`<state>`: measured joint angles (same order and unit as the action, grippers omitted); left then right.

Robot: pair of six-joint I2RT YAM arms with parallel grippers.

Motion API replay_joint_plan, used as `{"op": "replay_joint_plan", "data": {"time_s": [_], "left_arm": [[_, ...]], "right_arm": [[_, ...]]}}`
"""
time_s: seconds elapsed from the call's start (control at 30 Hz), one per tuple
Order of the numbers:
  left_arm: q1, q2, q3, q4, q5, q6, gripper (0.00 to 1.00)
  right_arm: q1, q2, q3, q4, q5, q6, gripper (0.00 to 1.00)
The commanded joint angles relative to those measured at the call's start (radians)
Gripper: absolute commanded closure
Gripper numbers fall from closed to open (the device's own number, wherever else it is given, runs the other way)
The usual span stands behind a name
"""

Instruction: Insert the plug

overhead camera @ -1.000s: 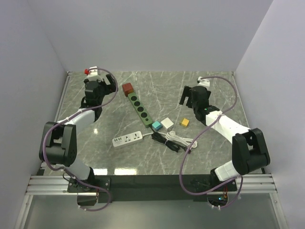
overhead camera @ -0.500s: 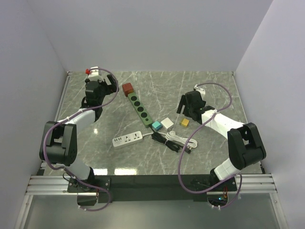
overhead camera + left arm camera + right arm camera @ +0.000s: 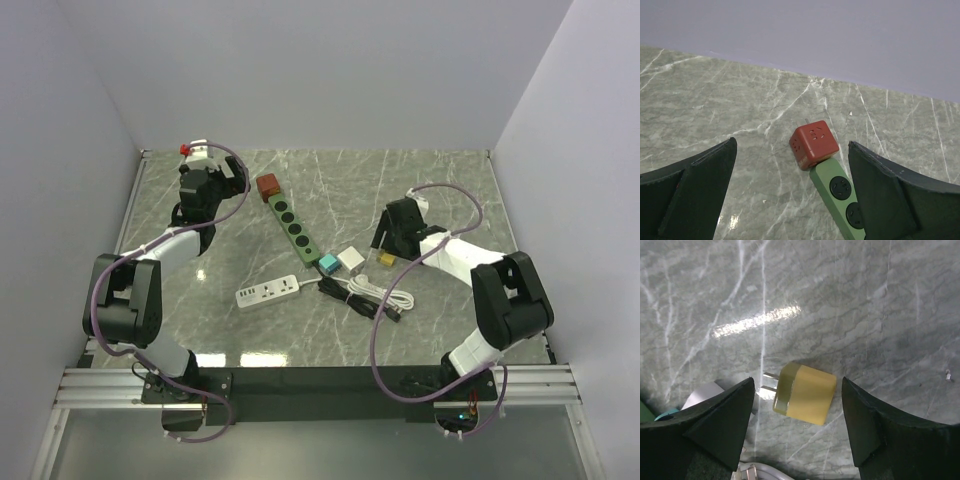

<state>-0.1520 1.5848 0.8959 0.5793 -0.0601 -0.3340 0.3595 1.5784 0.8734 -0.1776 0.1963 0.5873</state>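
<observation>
A small yellow plug [image 3: 805,394] lies on its side on the marble table, its two prongs pointing left; in the top view the yellow plug [image 3: 386,259] sits right of centre. My right gripper [image 3: 797,390] hangs low over it, open, one finger on each side with a gap to both. The right gripper [image 3: 392,246] is at centre right. A green power strip [image 3: 292,226] runs diagonally at centre with a red cube adapter [image 3: 268,187] at its far end. My left gripper [image 3: 791,150] is open wide, empty, short of the red cube [image 3: 813,144] and green strip [image 3: 840,195].
A white power strip [image 3: 268,291] lies near the front centre. A white adapter [image 3: 352,260] and a teal adapter [image 3: 328,265] sit just left of the yellow plug. Coiled white and black cables [image 3: 370,295] lie in front of them. Walls enclose the table.
My right gripper has come forward and down over the yellow plug, and its jaws have narrowed around it. The left arm has not moved.
</observation>
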Motion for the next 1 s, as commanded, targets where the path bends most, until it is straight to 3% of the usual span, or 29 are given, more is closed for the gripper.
{"op": "replay_joint_plan", "data": {"time_s": [0.0,0.4,0.53,0.67,0.77,0.97], "left_arm": [[-0.006,-0.031,0.003,0.051,0.006,0.016,0.01],[-0.006,-0.031,-0.006,0.079,0.032,0.026,0.01],[-0.012,-0.029,-0.011,0.086,0.051,0.039,0.01],[-0.038,-0.040,-0.025,0.120,0.112,0.076,0.01],[-0.087,-0.040,-0.015,0.111,0.187,0.142,0.01],[-0.161,-0.022,0.000,0.089,0.360,0.213,0.02]], "right_arm": [[0.001,0.020,-0.005,-0.014,0.003,0.031,0.23],[0.001,0.038,-0.025,-0.011,-0.008,0.051,0.42],[0.002,0.048,-0.027,0.001,-0.014,0.040,0.65],[0.001,0.032,-0.004,0.019,0.000,0.017,0.95],[0.002,0.012,0.036,0.062,0.002,-0.013,1.00],[-0.001,0.029,0.165,0.162,-0.049,-0.084,1.00]]}}
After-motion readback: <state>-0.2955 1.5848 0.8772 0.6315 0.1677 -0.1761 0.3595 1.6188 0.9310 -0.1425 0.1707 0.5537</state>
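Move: The yellow plug lies right under the right hand, about 1 cm back and 2 cm below. Of its neighbours, the white cube is roughly 9 cm left of that hand and 2 cm back, and the white cable coil 9 cm back and 1 cm left. From the left hand the green strip's middle is some 14 cm right, 5 cm back and 18 cm below; the red adapter is about 8 cm ahead, 6 cm right and 17 cm below. Down about 2 cm and slightly back goes the right hand, its fingers closing until they pinch the yellow plug by its sides; it pauses there, then carries the plug up and forward, some 3 cm each way. Late on, the empty, open left hand swings about 10 cm right and a little back, towards the green strip, turning some 20 degrees clockwise. ##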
